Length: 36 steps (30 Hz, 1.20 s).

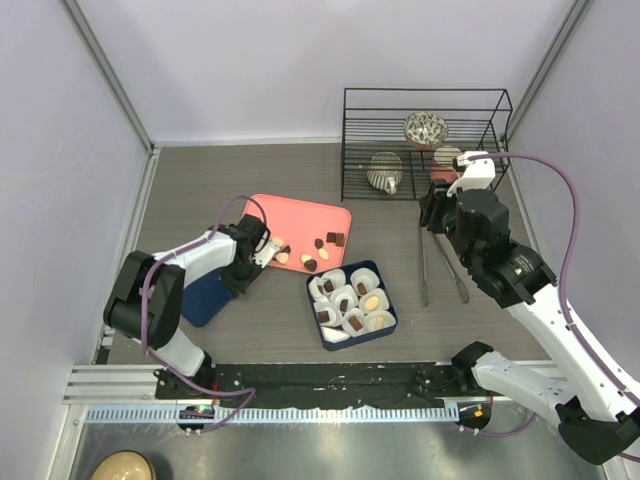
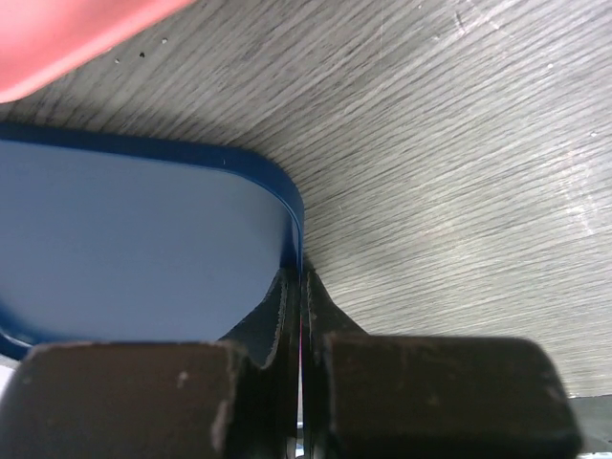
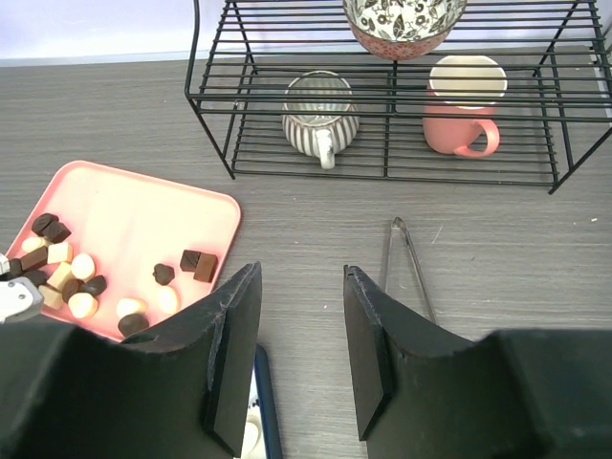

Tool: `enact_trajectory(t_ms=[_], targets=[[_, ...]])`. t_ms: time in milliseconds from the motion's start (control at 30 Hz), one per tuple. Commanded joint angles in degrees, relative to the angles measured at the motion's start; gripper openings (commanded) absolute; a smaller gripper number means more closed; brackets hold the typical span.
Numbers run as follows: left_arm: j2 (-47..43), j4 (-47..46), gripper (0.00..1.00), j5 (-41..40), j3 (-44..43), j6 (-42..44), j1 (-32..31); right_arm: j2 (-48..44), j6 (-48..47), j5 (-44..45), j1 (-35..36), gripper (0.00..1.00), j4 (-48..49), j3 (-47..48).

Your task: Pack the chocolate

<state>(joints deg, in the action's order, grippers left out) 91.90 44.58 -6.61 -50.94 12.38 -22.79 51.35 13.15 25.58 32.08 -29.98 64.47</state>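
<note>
Loose chocolate in dark, mid-brown and cream pieces lies on the pink tray; the right wrist view shows these pieces too. More pieces sit in white paper cups inside the blue box. My left gripper is low at the tray's left, shut on the rim of a flat blue lid; the rim runs straight into its closed jaws. My right gripper hovers open and empty above the table right of the tray, seen from above near the rack.
Metal tongs lie on the table right of the box. A black wire rack at the back right holds a striped mug, a pink mug and a patterned bowl. Walls close in both sides.
</note>
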Motion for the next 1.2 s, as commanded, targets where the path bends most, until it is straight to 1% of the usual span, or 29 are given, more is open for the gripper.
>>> enact_trajectory(t_ms=[0,67,133,200,233,267,300,333,367,400,433,467,500,533,567,600,633,667,700,733,767,800,867,900,933,967,1033,1067,1167], targets=[[-1.2,-0.3,0.00,-2.7,1.5,1.6,0.6,0.0,-0.9,-0.1,1.0,0.45,2.8,2.3],[-3.6,2.9,0.00,-3.0,1.2,1.6,0.6,0.2,-1.1,-1.3,1.1,0.45,3.2,1.8],[-8.0,6.1,0.00,-3.2,0.1,1.9,0.6,0.9,-1.3,-2.7,1.5,0.45,3.7,1.5],[-13.4,11.7,0.00,-3.2,-0.7,2.2,0.6,1.9,-1.5,-5.5,1.8,0.45,4.9,0.8],[-15.5,13.6,0.00,-3.1,-2.0,2.4,0.6,2.3,-1.5,-6.6,1.8,0.45,5.3,0.6],[-17.3,17.8,0.00,-3.1,-3.1,2.7,0.6,3.1,-1.8,-7.7,1.9,0.45,5.7,0.3],[-18.8,20.1,0.00,-3.0,-4.2,2.9,0.6,3.6,-2.1,-10.2,2.5,0.46,6.8,0.1],[-22.1,22.5,0.00,-2.7,-7.5,3.1,0.6,5.1,-2.9,-11.2,2.9,0.47,7.4,-0.1],[-23.3,27.2,0.00,-2.2,-9.4,3.5,0.6,5.6,-3.6,-12.3,3.4,0.48,8.1,-0.7],[-24.6,29.5,0.00,0.1,-11.8,3.9,0.6,6.0,-4.5,-14.4,4.2,0.50,10.0,-1.2],[-26.5,31.4,0.00,1.9,-16.9,4.1,0.5,6.8,-5.3,-15.6,5.2,0.52,11.0,-1.6],[-27.0,35.7,0.00,3.9,-19.8,4.7,0.5,7.0,-7.3,-16.9,5.8,0.54,12.2,-2.9],[-27.3,37.8,0.00,6.1,-22.8,5.0,0.5,7.1,-8.7,-18.5,6.1,0.58,15.1,-3.7],[-27.3,39.7,0.00,13.0,-28.6,5.8,0.6,7.1,-9.8,-23.5,6.2,0.61,16.8,-4.6],[-27.2,43.1,0.00,15.7,-31.5,6.3,0.6,6.6,-11.9,-27.0,6.2,0.63,18.5,-6.9],[-27.2,44.8,0.00,19.5,-33.9,8.9,0.5,6.0,-12.9,-30.0,6.3,0.70,22.7,-8.3],[-27.6,45.7,0.00,25.8,-37.4,10.3,0.5,5.3,-14.6,-33.7,6.2,0.73,25.2,-10.0],[-28.6,46.4,0.00,29.4,-38.4,12.0,0.6,3.3,-17.3,-35.0,6.3,0.75,27.8,-13.5],[-29.3,46.5,0.00,32.5,-39.2,14.7,0.6,2.4,-18.8,-35.9,6.2,0.78,32.1,-15.1],[-29.8,46.3,0.00,35.0,-40.4,16.1,0.6,1.3,-20.9,-37.1,6.2,0.80,33.6,-16.4],[-30.0,46.6,0.00,40.0,-40.8,16.9,0.6,-0.4,-23.0,-40.0,6.2,0.80,34.5,-18.4],[-29.8,47.5,0.00,42.4,-41.4,20.2,0.5,-1.4,-27.6,-41.6,6.2,0.81,35.0,-19.2],[-28.4,50.6,0.00,48.7,-43.1,22.7,0.0,-3.0,-32.0,-45.3,6.3,0.81,34.9,-20.8],[-27.6,50.5,0.00,49.8,-42.8,22.6,-0.6,-4.8,-35.3,-45.6,6.3,0.81,34.7,-21.0],[-27.1,50.6,0.00,50.5,-42.2,23.3,-1.3,-5.4,-36.7,-45.8,6.3,0.81,34.5,-21.0],[-26.9,50.5,0.00,53.1,-41.7,23.9,-3.1,-6.1,-38.4,-46.6,6.4,0.81,33.0,-20.3],[-25.7,50.5,0.00,54.4,-40.4,25.6,-5.7,-6.4,-40.8,-46.0,6.4,0.81,30.7,-18.8],[-25.3,50.6,0.00,55.0,-40.1,26.0,-9.0,-6.0,-41.4,-44.4,6.4,0.80,27.2,-16.6],[-23.1,50.6,0.00,58.4,-38.5,27.8,-12.4,-5.3,-44.2,-45.0,6.5,0.78,21.4,-12.5]])
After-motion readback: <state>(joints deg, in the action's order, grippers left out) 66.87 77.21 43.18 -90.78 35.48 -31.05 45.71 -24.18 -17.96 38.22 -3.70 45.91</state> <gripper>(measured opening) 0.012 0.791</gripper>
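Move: The left hand already pinches the blue lid's rim; the chocolate box lies about 27 cm to its right and 4 cm back, the pink tray some 13 cm ahead and 13 cm right. From the half-open right hand, the box is roughly 20 cm left, 10 cm back and 31 cm below, with the tray about 33 cm left and 7 cm ahead at similar depth. Tongs lie almost straight beneath that hand, about 33 cm down. Left hand lifts and tilts the pinched lid some 30 cm, swinging right; right hand swings 13 cm left, opening. ##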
